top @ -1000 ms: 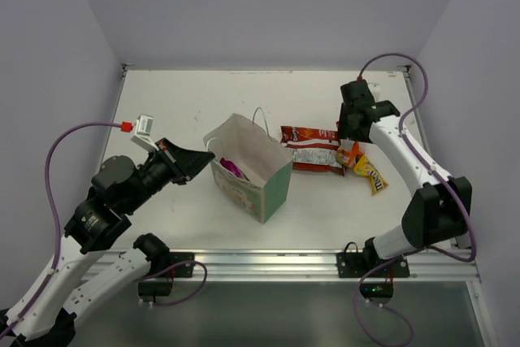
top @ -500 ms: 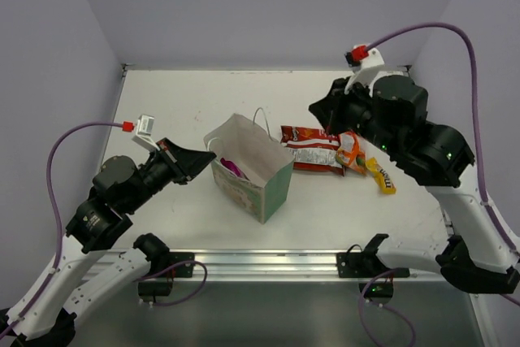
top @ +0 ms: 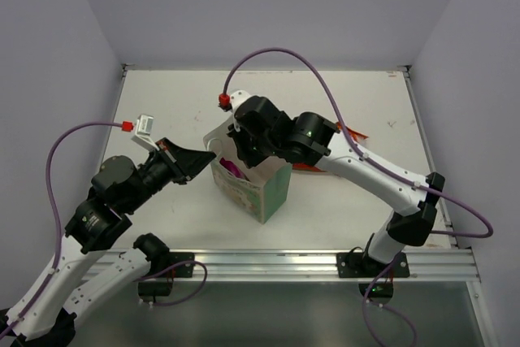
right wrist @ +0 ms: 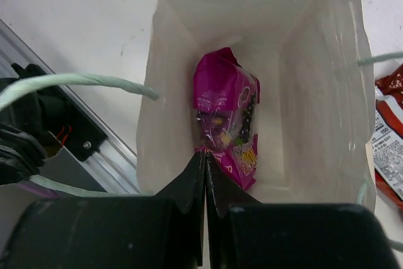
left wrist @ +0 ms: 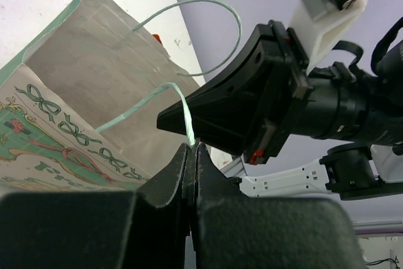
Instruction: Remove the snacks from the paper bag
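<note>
The paper bag [top: 268, 188] stands upright mid-table with its mouth open. My left gripper [top: 213, 154] is shut on its thin string handle [left wrist: 182, 102], pinched at the fingertips [left wrist: 192, 147]. My right gripper [top: 241, 153] hangs just over the bag's mouth, shut with nothing between its fingers [right wrist: 205, 154]. Below it a magenta snack packet [right wrist: 227, 111] lies on the bag's floor, also seen from above [top: 233, 168]. A red-and-white packet [right wrist: 389, 137] lies on the table outside the bag; the right arm hides most of it in the top view.
The right arm [top: 366, 168] stretches across the table's right half, over the packets lying there. An orange scrap [top: 360, 136] shows behind it. The metal rail [top: 268, 262] runs along the near edge. Walls close in the left, back and right sides.
The right arm swung from the packets on the right to above the bag's mouth, and its jaws closed. The left gripper kept its hold on the handle.
</note>
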`<state>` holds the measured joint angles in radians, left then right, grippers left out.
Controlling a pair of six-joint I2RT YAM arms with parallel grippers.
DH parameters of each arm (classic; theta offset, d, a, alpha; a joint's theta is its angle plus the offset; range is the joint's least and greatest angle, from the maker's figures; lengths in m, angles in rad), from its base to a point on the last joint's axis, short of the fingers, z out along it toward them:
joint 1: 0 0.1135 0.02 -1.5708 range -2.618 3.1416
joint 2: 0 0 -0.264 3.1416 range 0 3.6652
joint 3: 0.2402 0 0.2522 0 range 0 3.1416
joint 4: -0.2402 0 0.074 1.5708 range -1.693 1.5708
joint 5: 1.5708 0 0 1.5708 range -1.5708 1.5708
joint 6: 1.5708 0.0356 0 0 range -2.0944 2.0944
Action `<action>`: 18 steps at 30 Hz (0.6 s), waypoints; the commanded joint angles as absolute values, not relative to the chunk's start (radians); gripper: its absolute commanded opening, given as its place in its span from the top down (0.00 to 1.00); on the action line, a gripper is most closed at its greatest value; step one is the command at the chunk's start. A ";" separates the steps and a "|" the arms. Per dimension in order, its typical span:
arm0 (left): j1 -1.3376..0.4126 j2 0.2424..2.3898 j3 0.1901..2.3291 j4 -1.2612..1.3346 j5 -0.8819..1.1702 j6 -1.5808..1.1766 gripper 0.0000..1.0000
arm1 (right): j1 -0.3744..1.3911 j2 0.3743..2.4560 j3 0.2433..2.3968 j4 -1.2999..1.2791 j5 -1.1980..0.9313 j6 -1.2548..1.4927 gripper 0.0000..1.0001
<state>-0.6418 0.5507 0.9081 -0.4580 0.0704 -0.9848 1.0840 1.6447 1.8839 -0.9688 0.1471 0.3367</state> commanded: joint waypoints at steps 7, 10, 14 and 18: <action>-0.646 0.540 0.951 -0.456 0.061 -0.980 1.00 | 1.109 1.643 1.775 -0.945 0.268 0.342 1.00; -0.644 0.537 0.951 -0.454 0.060 -0.982 1.00 | 1.109 1.655 1.738 -0.934 0.278 0.324 1.00; -0.646 0.537 0.954 -0.453 0.061 -0.980 1.00 | 1.109 1.678 1.691 -0.927 0.290 0.298 1.00; -0.646 0.532 0.954 -0.454 0.061 -0.979 1.00 | 1.109 1.697 1.666 -0.917 0.275 0.287 1.00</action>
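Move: Inside the open paper bag, the purple snack lies some 6 cm ahead of the right hand, 6 cm to its left and about 14 cm below. On the table outside, about 18 cm below this hand, the red snack lies some 14 cm ahead and 21 cm to the right, the orange snack about 13 cm ahead and 33 cm to the right. From the left hand the purple snack is roughly 5 cm ahead, 6 cm to the right and 19 cm below. Sinking about 9 cm into the bag with its fingers still shut, the right hand nears the purple snack, drifting a little to its right while the wrist tips some 15 degrees so the fingers point more steeply down. The left hand stays in place and keeps its pinch on the bag's handle. ##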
